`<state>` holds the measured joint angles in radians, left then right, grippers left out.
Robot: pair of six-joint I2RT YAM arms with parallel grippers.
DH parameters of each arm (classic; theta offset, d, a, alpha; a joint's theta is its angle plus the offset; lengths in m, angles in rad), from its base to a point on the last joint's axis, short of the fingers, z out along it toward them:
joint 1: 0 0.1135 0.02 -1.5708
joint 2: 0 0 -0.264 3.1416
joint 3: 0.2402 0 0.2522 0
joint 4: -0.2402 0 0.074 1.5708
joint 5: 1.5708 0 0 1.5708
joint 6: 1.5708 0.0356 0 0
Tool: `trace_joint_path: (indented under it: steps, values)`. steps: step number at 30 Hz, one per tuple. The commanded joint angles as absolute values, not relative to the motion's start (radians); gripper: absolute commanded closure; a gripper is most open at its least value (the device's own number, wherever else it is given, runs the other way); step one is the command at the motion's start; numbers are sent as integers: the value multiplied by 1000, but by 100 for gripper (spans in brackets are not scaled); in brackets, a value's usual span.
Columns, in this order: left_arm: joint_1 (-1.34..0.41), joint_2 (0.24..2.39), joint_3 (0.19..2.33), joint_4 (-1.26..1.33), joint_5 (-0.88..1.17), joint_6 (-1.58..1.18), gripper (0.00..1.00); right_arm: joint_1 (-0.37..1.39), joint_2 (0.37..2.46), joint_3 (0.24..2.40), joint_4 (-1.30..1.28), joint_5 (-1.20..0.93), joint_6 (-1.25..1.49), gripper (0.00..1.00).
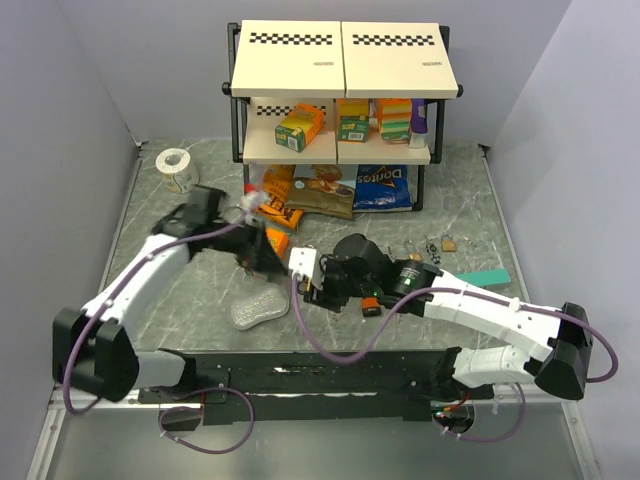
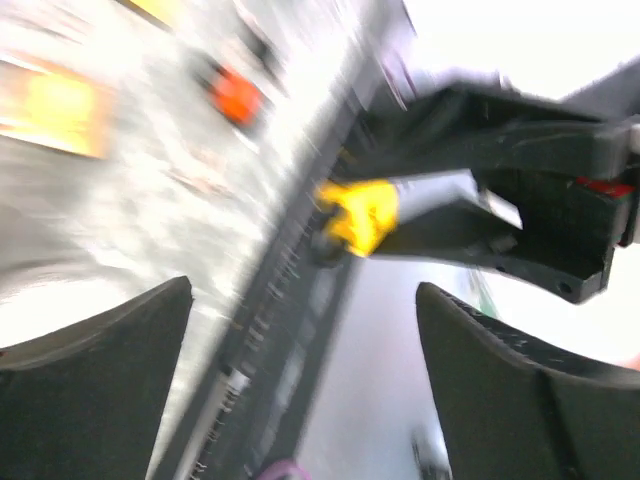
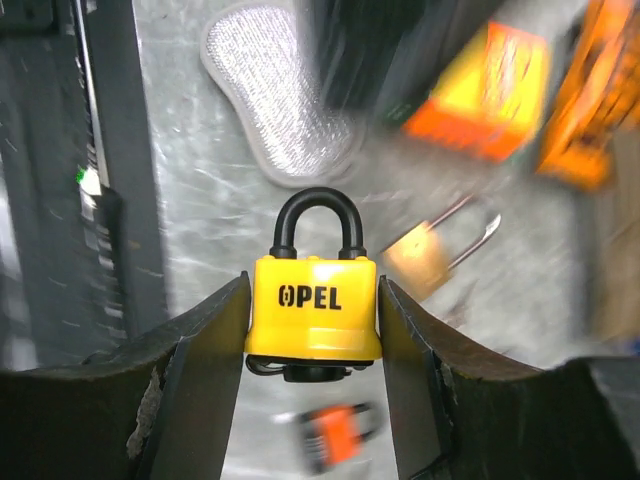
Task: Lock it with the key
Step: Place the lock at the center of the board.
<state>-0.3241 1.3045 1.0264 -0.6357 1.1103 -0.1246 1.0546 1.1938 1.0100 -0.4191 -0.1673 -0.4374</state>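
A yellow padlock (image 3: 314,318) marked OPEL, with a black shackle that looks closed, is clamped upright between the fingers of my right gripper (image 3: 312,330) above the table. A black part (image 3: 315,372) sticks out under its base; I cannot tell if it is the key. In the top view the right gripper (image 1: 318,284) is at the table's middle. My left gripper (image 1: 262,250) is just left of it, open and empty. The blurred left wrist view shows the left gripper (image 2: 305,300) open, with the padlock (image 2: 362,215) ahead in the right gripper's black fingers (image 2: 520,240).
A brass padlock (image 3: 425,255) with an open shackle and a blurred orange item (image 3: 340,440) lie on the table under the right gripper. A silver mesh pouch (image 1: 258,310) lies front left. Snack bags (image 1: 320,192) and a shelf rack (image 1: 340,100) stand behind. A tape roll (image 1: 176,166) sits back left.
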Motion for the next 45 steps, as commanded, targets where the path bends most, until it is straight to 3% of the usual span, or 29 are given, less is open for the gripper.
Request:
trace_joint_path:
  steps: [1,8,22,35,38,39,44,45]
  values:
    - [-123,1145,979,-395,1033,-309,3,1040,1196,1026,-359,-57,74,100]
    - [-41,1039,1017,-357,747,-480,4,1042,1362,1052,-351,-19,518,100]
    - [37,994,999,-348,791,-515,4,1043,1647,1114,-446,158,827,100]
    - [87,1037,1034,-360,851,-468,4,1058,1789,1126,-492,115,934,100]
    - [92,1040,1034,-383,854,-442,4,1062,1813,1138,-488,88,936,77]
    - [92,1045,1035,-391,856,-433,4,1063,1815,1141,-486,84,931,63]
    - [94,1060,1081,-483,844,-356,4,1063,1777,1151,-494,87,907,37]
    - [95,1065,1094,-526,838,-341,4,1063,1761,1146,-492,104,902,25]
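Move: The right hand already holds the yellow lock. The bare patch of table it goes to lies about 18 cm below it, 1 cm ahead and 2 cm to its left. From this hand, the silver scrubber lies 4 cm ahead and 13 cm left, the keys 2 cm ahead and 5 cm right, the brass padlock 12 cm ahead, level sideways, all down on the table. From the open left hand, that patch is some 3 cm back, 3 cm right and 20 cm down. The yellow lock, still pinched in the right fingers, is set down onto the table between the silver scrubber and the keys. The right hand sinks about 18 cm almost straight down, its wrist tipping and swinging clockwise until the fingers point nearly straight down; only at the end does the grip begin to ease. The left hand, wide open, withdraws left, forward and a little up, some 15 cm, swinging counter-clockwise. ##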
